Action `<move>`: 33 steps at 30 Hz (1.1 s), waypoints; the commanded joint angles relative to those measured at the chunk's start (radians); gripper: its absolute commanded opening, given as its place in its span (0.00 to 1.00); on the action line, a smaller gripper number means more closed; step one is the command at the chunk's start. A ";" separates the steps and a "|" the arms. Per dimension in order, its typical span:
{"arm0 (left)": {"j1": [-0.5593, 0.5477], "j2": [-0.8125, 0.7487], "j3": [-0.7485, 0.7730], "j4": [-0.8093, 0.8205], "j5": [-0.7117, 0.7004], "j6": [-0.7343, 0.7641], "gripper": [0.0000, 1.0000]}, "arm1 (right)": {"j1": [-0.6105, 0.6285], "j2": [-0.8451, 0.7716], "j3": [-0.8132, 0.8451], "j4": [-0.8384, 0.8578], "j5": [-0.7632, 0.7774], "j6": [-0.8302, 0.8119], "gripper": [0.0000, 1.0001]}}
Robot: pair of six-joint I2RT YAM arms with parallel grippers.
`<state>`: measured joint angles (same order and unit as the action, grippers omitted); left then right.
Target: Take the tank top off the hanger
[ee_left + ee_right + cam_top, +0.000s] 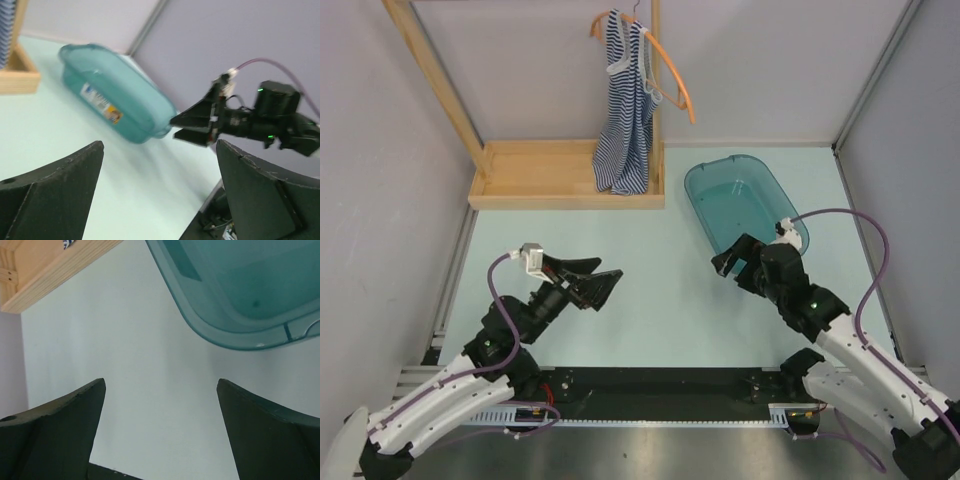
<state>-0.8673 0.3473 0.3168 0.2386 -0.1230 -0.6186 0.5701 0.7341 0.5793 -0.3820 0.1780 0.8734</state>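
The navy-and-white striped tank top (pixel 625 110) hangs on the orange hanger (pixel 675 75) at the wooden rack, far back centre. Its hem reaches down to the rack's base. Part of the hanger sticks out bare to the right of the cloth. My left gripper (pixel 603 275) is open and empty, high over the table at front left, far from the top. My right gripper (pixel 732 258) is open and empty by the near end of the bin. In the left wrist view my left gripper (pixel 160 145) faces the right gripper (pixel 200 122). The right wrist view shows my right gripper (pixel 161 382) over bare table.
A wooden rack with a tray-like base (pixel 540 175) and upright posts (pixel 655 70) stands at the back. A teal plastic bin (pixel 692 200) lies right of it, also in the left wrist view (pixel 115 100) and the right wrist view (pixel 200 315). Grey walls enclose both sides.
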 commanded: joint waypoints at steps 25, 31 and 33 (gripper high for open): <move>0.005 -0.220 0.254 -0.584 0.249 -0.003 0.99 | -0.030 0.921 1.143 0.491 -0.147 -0.950 0.97; 0.005 -0.212 0.271 -0.636 0.259 0.016 0.99 | -0.021 1.062 1.252 0.583 -0.091 -0.969 0.72; 0.005 -0.209 0.275 -0.639 0.272 0.019 1.00 | -0.021 1.091 1.294 0.571 -0.100 -0.968 0.68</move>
<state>-0.8673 0.1303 0.5465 -0.3759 0.1093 -0.6258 0.5426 1.7847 1.7481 0.1009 0.0650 -0.0563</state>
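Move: The hanger's right-hand end is about 27 cm ahead of the right hand, 13 cm to its left and 22 cm above it. The striped tank top's middle hangs some 37 cm ahead, 26 cm left and 14 cm up; the teal basin lies below, about 18 cm ahead and 5 cm right. From the left hand, that hanger end is roughly 33 cm ahead, 17 cm right and 12 cm higher. Sweeping forward about 26 cm and up some 25 cm while swinging left, the right hand leaves the basin's near side for the hanger's free end, fingers tipping up nearly 50 degrees and its left side rolling down. It sinks slightly as it arrives and begins closing around the hanger arm, still well open. The left hand edges forward-left, then draws back, ending some 7 cm nearer its base. ##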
